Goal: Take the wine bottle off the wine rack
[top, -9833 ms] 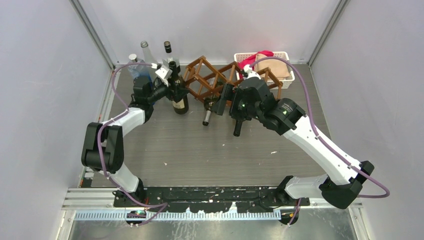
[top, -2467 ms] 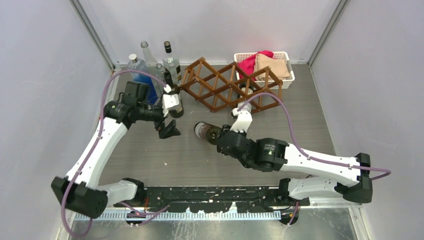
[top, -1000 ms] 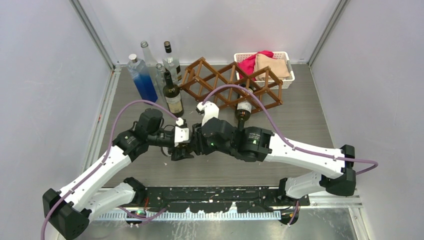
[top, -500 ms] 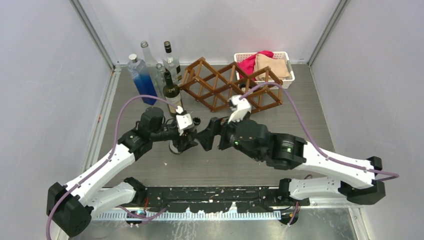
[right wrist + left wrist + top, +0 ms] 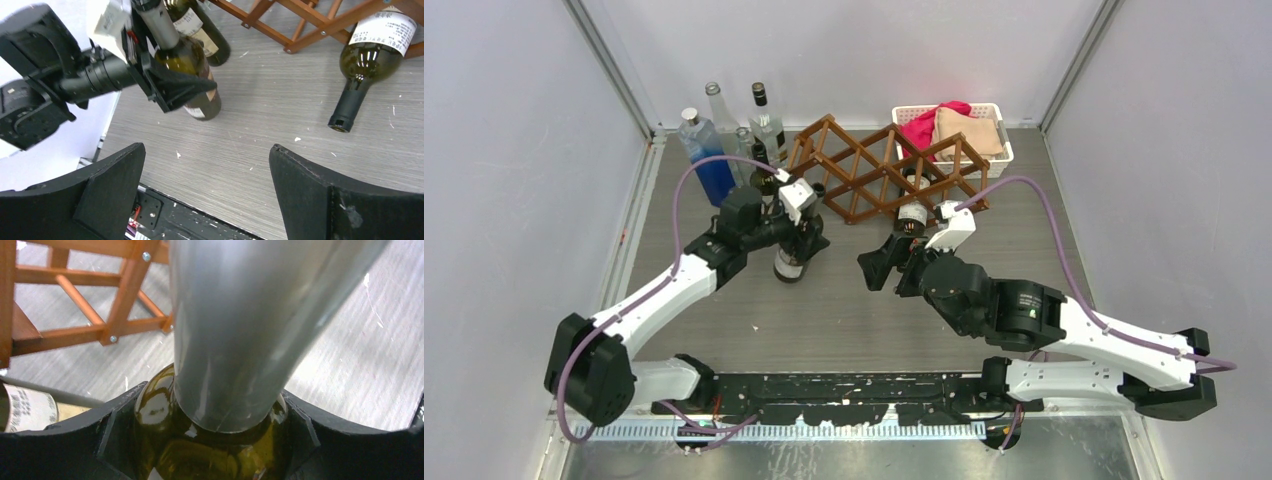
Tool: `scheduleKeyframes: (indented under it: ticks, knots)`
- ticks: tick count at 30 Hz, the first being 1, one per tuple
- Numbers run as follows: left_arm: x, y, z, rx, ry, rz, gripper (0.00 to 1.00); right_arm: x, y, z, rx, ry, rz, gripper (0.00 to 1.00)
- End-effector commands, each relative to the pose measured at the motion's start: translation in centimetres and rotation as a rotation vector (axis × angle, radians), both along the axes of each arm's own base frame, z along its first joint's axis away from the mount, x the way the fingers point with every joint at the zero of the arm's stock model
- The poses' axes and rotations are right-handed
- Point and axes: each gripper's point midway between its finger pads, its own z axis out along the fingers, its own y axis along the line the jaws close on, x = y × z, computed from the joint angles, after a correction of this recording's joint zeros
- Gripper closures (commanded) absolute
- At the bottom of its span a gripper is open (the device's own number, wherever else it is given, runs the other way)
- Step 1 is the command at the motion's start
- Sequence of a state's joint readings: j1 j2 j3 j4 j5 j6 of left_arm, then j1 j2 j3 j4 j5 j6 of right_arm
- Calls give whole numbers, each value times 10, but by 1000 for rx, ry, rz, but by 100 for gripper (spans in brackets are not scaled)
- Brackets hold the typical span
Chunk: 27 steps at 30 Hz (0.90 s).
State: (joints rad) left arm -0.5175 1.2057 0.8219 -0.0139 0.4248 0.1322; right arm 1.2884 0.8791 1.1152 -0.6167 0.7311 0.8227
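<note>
An olive-green wine bottle (image 5: 790, 264) with a grey foil neck (image 5: 235, 315) is held tilted over the table in front of the wine rack (image 5: 879, 170). My left gripper (image 5: 210, 427) is shut on its shoulder, below the neck, seen from the side in the right wrist view as the left gripper (image 5: 165, 82). My right gripper (image 5: 205, 157) hangs wide open over bare table to the right of that bottle, holding nothing. A second wine bottle (image 5: 372, 52) lies in the rack's lower right cell, its neck (image 5: 894, 243) pointing toward me.
Several upright bottles, one of them blue (image 5: 709, 165), stand at the back left beside the rack. A white basket (image 5: 1001, 140) with red and tan cloths sits at the back right. Grey walls close in the table on three sides.
My right gripper has opened, let go of the bottle and drawn back to the right. My left gripper has kept the bottle and carried it toward the rack.
</note>
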Motion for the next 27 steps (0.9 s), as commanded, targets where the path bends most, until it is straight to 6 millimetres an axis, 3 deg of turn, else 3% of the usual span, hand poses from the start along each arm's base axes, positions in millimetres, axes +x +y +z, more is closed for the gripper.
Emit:
scheduleKeyframes:
  ticks: [1,6,12,20,24,25,27]
  knots:
    - [44,-17,83,-144,-232,46,92,7,-7,-7,1,6,-78,1]
    - [59,-27,77,-144,-236,35,87,9,-5,-8,10,3,-85,1]
    - [73,-37,69,-167,-240,30,73,10,-9,-7,8,-4,-101,0]
    - [69,-53,39,-194,-144,-71,69,15,-20,4,14,-24,-158,1]
    - [67,-53,36,-240,-125,-101,67,16,-23,6,7,-12,-179,1]
    - [65,-53,34,-243,-125,-110,64,16,-22,7,8,-11,-178,1]
    - [59,-53,32,-250,-126,-137,43,17,-22,6,5,-12,-179,1]
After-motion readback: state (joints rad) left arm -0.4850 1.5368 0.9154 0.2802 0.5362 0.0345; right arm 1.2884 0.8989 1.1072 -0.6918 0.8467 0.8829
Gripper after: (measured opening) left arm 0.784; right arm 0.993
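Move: The left hand already grips the upright wine bottle, leaning slightly right; the open table it heads over lies about 6 cm ahead, 3 cm right and 18 cm below. The standing dark bottle is some 11 cm ahead and 10 cm left, the rack's near corner 15 cm ahead and 7 cm right. For the right hand, open and empty, the racked bottle lies roughly 27 cm ahead, 8 cm right, 26 cm below. Fingers still closed around the bottle's shoulder, the left hand carries it about 6 cm forward and 4 cm right towards the near side of the rack, then lowers it some 3 cm and tilts slightly to straighten it. The right hand, wide open, sinks about 2 cm at first, then eases right towards the racked bottle, turning a few degrees clockwise. ##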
